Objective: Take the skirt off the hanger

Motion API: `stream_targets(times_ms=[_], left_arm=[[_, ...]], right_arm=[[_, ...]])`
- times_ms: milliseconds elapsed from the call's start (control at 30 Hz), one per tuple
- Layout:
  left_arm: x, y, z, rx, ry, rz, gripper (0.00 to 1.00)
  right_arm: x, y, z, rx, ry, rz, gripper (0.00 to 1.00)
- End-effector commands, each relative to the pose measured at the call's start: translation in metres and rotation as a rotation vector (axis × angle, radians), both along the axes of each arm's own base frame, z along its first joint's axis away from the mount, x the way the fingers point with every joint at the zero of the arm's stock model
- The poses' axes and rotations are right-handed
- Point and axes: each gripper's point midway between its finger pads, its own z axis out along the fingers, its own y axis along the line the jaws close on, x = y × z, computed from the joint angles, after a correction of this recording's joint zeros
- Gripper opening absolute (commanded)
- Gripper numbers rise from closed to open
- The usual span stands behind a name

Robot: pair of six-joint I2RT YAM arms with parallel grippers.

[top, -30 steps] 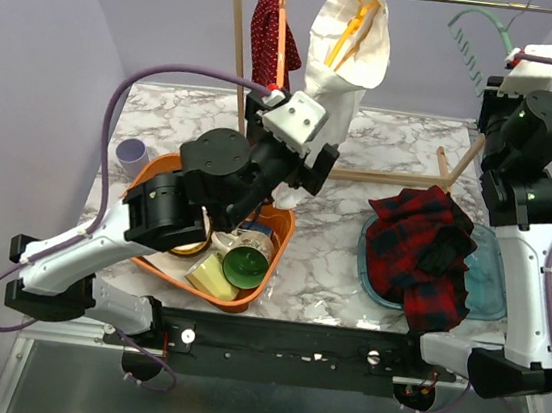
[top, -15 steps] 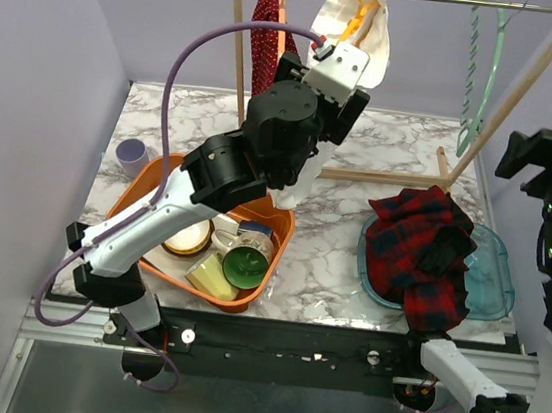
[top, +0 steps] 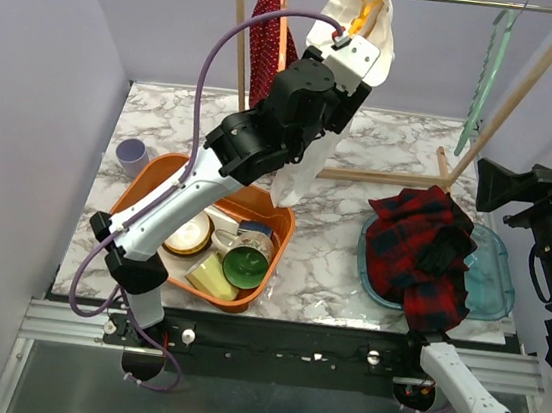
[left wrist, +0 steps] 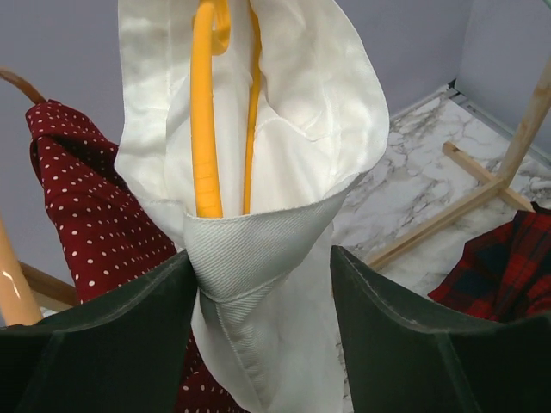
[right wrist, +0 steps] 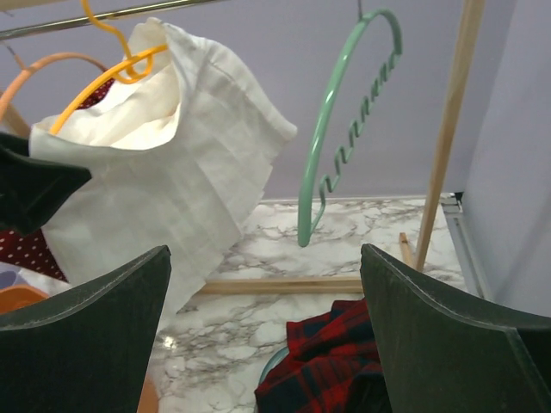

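Note:
A white skirt [top: 306, 165] hangs on a yellow hanger [top: 363, 16] from the rack's rail. My left gripper [top: 356, 85] is raised to it. In the left wrist view the open left gripper [left wrist: 261, 254] straddles the skirt's [left wrist: 284, 103] bunched waistband just below the yellow hanger [left wrist: 207, 129]; the left finger touches the cloth and the right one stands apart. My right gripper [top: 495, 183] is open and empty, raised at the far right. It [right wrist: 263, 249] faces the skirt [right wrist: 172, 172] from a distance.
A red dotted garment [top: 267, 34] hangs left of the skirt and an empty green hanger [top: 483, 81] hangs at the right. The wooden rack post [top: 238, 61] stands behind. A red plaid garment [top: 422, 245] lies on a teal tray [top: 488, 283]. An orange basket [top: 159, 172] holds cups.
My left arm has moved further in to the skirt's waistband. My right arm has pulled away from the green hanger, back and a little up.

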Motion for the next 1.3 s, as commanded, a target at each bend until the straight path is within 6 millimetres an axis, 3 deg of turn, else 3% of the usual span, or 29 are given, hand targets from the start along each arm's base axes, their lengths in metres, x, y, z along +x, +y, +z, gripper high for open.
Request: stream_targets(times_ms=[0,100,167,233,333,567,900,1267], left_arm=[[0.005,-0.017,-0.006,0.01,0.006,-0.08,0.67],[0.008,-0.023,-0.008,0.01,0.011,-0.101,0.51],[0.009,-0.024,-0.009,0.014,0.011,-0.1,0.33],[0.009,-0.025,-0.008,0.007,0.008,-0.104,0.23],[0.005,-0.028,-0.002,-0.015,0.001,-0.131,0.0],[-0.005,-0.024,0.016,-0.075,-0.014,-0.159,0.0],[-0.032,-0.003,0.067,-0.189,-0.085,-0.207,0.0],[-0.046,0.006,0.077,-0.197,-0.134,-0.251,0.0]], right_arm=[[-0.011,0.018,0.006,0.018,-0.011,0.109,0.97],[-0.015,0.02,0.01,0.021,-0.022,0.119,0.97],[-0.016,0.021,0.011,0.021,-0.024,0.129,0.97],[-0.017,0.022,0.01,0.019,-0.025,0.135,0.97],[-0.019,0.024,0.01,0.02,-0.023,0.146,0.97],[-0.025,0.027,0.01,0.032,-0.039,0.17,0.97],[-0.034,0.038,0.024,0.022,-0.076,0.24,0.96],[-0.033,0.053,0.022,0.029,-0.057,0.32,0.94]])
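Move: The white skirt's near waistband edge sits between the left hand's open fingers, roughly 2 cm ahead, 2 cm right and 2 cm below. From that hand, the red dotted garment hangs about 12 cm left, 5 cm ahead and 7 cm lower; the empty green hanger is some 22 cm right, 8 cm ahead and 3 cm lower. From the right hand the waistband edge lies roughly 18 cm ahead, 14 cm left and 4 cm lower. Left hand pinches the white skirt's waistband, pulls up and back about 7 cm; open right hand drifts left. ##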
